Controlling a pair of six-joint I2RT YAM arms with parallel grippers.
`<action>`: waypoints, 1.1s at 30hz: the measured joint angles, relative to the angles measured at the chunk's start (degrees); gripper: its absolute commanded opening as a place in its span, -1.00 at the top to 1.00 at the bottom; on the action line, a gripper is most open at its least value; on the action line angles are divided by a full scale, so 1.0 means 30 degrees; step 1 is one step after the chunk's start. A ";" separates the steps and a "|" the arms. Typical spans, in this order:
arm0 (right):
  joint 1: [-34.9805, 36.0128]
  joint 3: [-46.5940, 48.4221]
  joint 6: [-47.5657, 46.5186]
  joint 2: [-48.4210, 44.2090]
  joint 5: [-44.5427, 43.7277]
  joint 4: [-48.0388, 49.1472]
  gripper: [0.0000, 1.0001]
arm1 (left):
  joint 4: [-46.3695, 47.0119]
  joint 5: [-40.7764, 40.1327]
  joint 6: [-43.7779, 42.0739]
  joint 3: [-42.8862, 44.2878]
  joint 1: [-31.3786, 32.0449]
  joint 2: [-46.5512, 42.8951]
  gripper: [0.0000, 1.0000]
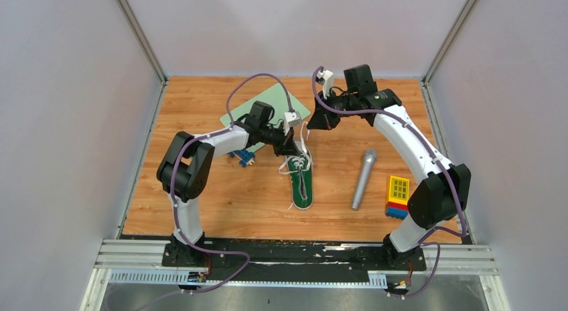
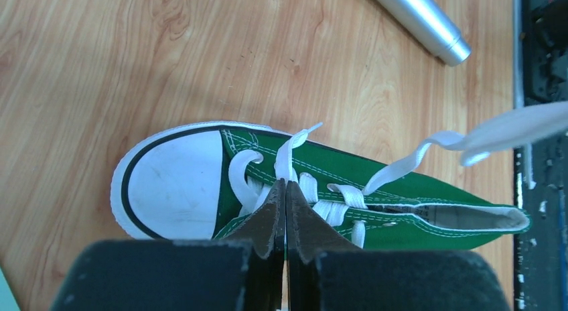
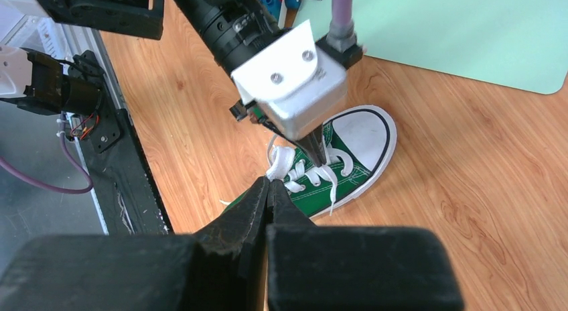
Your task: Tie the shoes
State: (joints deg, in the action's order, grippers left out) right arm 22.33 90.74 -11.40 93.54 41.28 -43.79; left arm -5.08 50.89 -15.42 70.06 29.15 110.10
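A small green sneaker [image 1: 303, 187] with a white toe cap lies mid-table, heel toward the near edge. It also shows in the left wrist view [image 2: 375, 173] and the right wrist view [image 3: 348, 167]. My left gripper [image 1: 295, 149] hangs just over the eyelets, its jaws [image 2: 286, 185] shut on a white lace [image 2: 288, 153] that comes out at the tips. My right gripper [image 1: 315, 120] is beyond the shoe and higher, its jaws [image 3: 269, 182] shut on the other lace [image 2: 509, 127], which is pulled up and away from the shoe.
A grey microphone [image 1: 364, 179] lies right of the shoe. A yellow, red and blue block stack [image 1: 397, 197] stands further right. A pale green mat [image 1: 268, 104] lies at the back left, with small blue pieces [image 1: 242, 157] beside it. A black rail [image 3: 127, 170] runs along the near edge.
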 measured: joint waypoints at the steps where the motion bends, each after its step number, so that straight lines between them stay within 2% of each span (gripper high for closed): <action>1: 0.0000 0.0000 0.0000 0.0000 0.0044 0.0015 1.00 | 0.0015 0.0197 0.0437 0.0058 -0.0109 -0.0022 1.00; 7: 0.0000 0.0022 0.0328 0.0058 0.0350 0.0175 1.00 | 0.0291 0.2018 0.3067 0.0080 -0.0998 -0.0546 1.00; 13: 0.0000 0.0350 0.0947 0.1180 0.1027 0.0561 1.00 | 0.2798 0.3818 0.6113 -0.0656 -0.1129 -0.1151 1.00; 20: 0.0000 0.0590 0.1712 0.2732 0.1275 0.0743 1.00 | 0.5639 0.4401 0.9100 -0.1763 -0.1122 -0.1173 0.94; 29: 0.0000 0.0780 0.2142 0.3920 0.0517 0.1282 0.99 | 0.8670 0.4641 1.1613 -0.1894 -0.1122 -0.0882 0.92; 33: 0.0000 0.0925 0.2295 0.4568 0.0029 0.1384 0.81 | 1.0105 0.4335 1.2947 -0.2157 -0.1122 -0.0146 0.92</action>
State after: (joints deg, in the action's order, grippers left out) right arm 22.33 93.51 -4.51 107.24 41.36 -39.64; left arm 25.23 63.90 23.42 63.59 25.78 109.67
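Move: The left hand pinches one lace over the shoe; the other lace, in the right fingers, is level with it, roughly 4 cm to its right and 16 cm above. The shoe's middle lies about 4 cm back, 1 cm right and 4 cm below the left hand. From the right hand, the pinched left-hand lace is about 4 cm left and 16 cm below, the clipboard some 12 cm ahead and 13 cm left, 23 cm below. Each hand keeps a lace in all but shut fingers as the fingertips close on each other over the shoe. The left lifts about 6 cm, its fingers levelling out and wrist rolling some 20 degrees; the right, after a short pause, sinks about 7 cm while reaching some 4 cm forward and slightly left, tipping a little, down towards the left fingertips. ##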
